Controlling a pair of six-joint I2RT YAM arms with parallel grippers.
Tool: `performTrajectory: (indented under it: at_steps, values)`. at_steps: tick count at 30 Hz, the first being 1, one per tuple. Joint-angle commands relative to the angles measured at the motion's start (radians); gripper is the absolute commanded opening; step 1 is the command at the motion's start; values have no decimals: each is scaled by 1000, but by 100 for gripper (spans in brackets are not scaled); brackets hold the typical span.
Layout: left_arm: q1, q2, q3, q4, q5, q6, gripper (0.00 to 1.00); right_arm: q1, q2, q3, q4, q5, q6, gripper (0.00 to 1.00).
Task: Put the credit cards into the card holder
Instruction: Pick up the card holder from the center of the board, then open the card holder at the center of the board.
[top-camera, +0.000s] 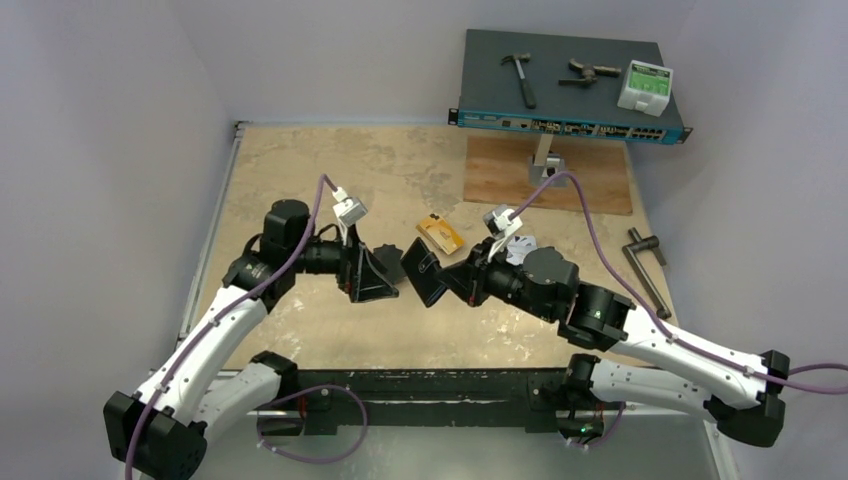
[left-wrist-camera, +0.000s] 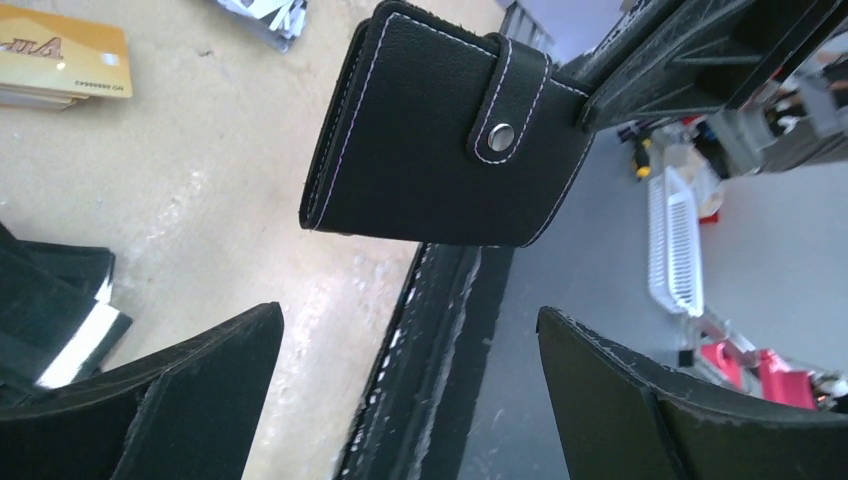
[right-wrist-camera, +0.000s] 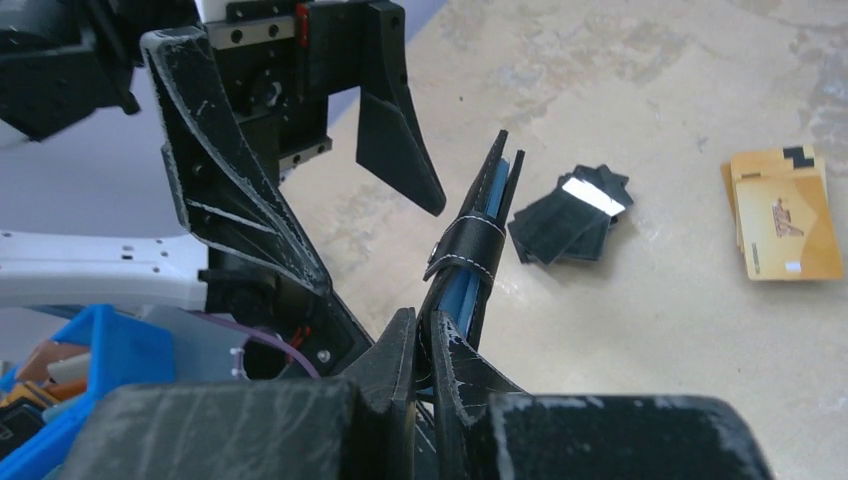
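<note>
My right gripper (right-wrist-camera: 422, 320) is shut on the lower edge of the black card holder (right-wrist-camera: 470, 250) and holds it upright above the table. Its snap tab is fastened in the left wrist view (left-wrist-camera: 440, 140); blue shows inside it. My left gripper (left-wrist-camera: 410, 312) is open and empty, just left of the holder (top-camera: 425, 272) and facing it. Orange-yellow credit cards (top-camera: 440, 235) lie stacked on the table behind the holder. Silver-white patterned cards (top-camera: 520, 248) lie by the right wrist. A fanned pile of dark cards (right-wrist-camera: 570, 215), one with a silver stripe, lies between the grippers.
A network switch (top-camera: 570, 125) at the back right carries a hammer (top-camera: 520, 75), a metal tool and a white box (top-camera: 645, 88). A wooden board (top-camera: 580, 180) lies in front of it. A black handle tool (top-camera: 645, 265) lies at the right edge.
</note>
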Motion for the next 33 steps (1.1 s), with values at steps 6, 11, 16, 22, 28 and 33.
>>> performTrajectory:
  at_steps: [6,11,16,22,28,33]
  values:
    - [-6,-84,30,252,-28,-432,100,4,4,153,65,-27,-29,0]
    - [-6,-122,54,251,-88,-515,100,4,37,171,166,-1,-30,0]
    - [-4,-137,103,269,-130,-555,100,4,92,183,281,-17,0,0]
    - [9,-142,120,288,-142,-587,100,4,110,182,404,-20,35,0]
    - [18,-181,76,263,-146,-589,100,4,126,222,424,-28,37,0]
    - [39,-168,120,310,-148,-642,98,4,144,186,479,-54,73,0]
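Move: The card holder, already off the table in the right gripper, lies about 7 cm to the right of the left hand, roughly 1 cm farther out and some 4 cm above it. From the right hand its middle is about 4 cm left, 2 cm ahead and 1 cm lower. On the table some 20 cm below the left hand, the black cards lie about 12 cm ahead and 2 cm left, the yellow cards 19 cm ahead and 10 cm right. Lift both grippers together: raise the right, still pinching the card holder, about 13 cm while carrying the holder some 4 cm left to the open left gripper, its fingers tipping upward. Bring the left gripper up nearly 12 cm beside it, tilting its fingers up and turning counter-clockwise about 15 degrees, jaws kept wide open around the holder's near edge. ##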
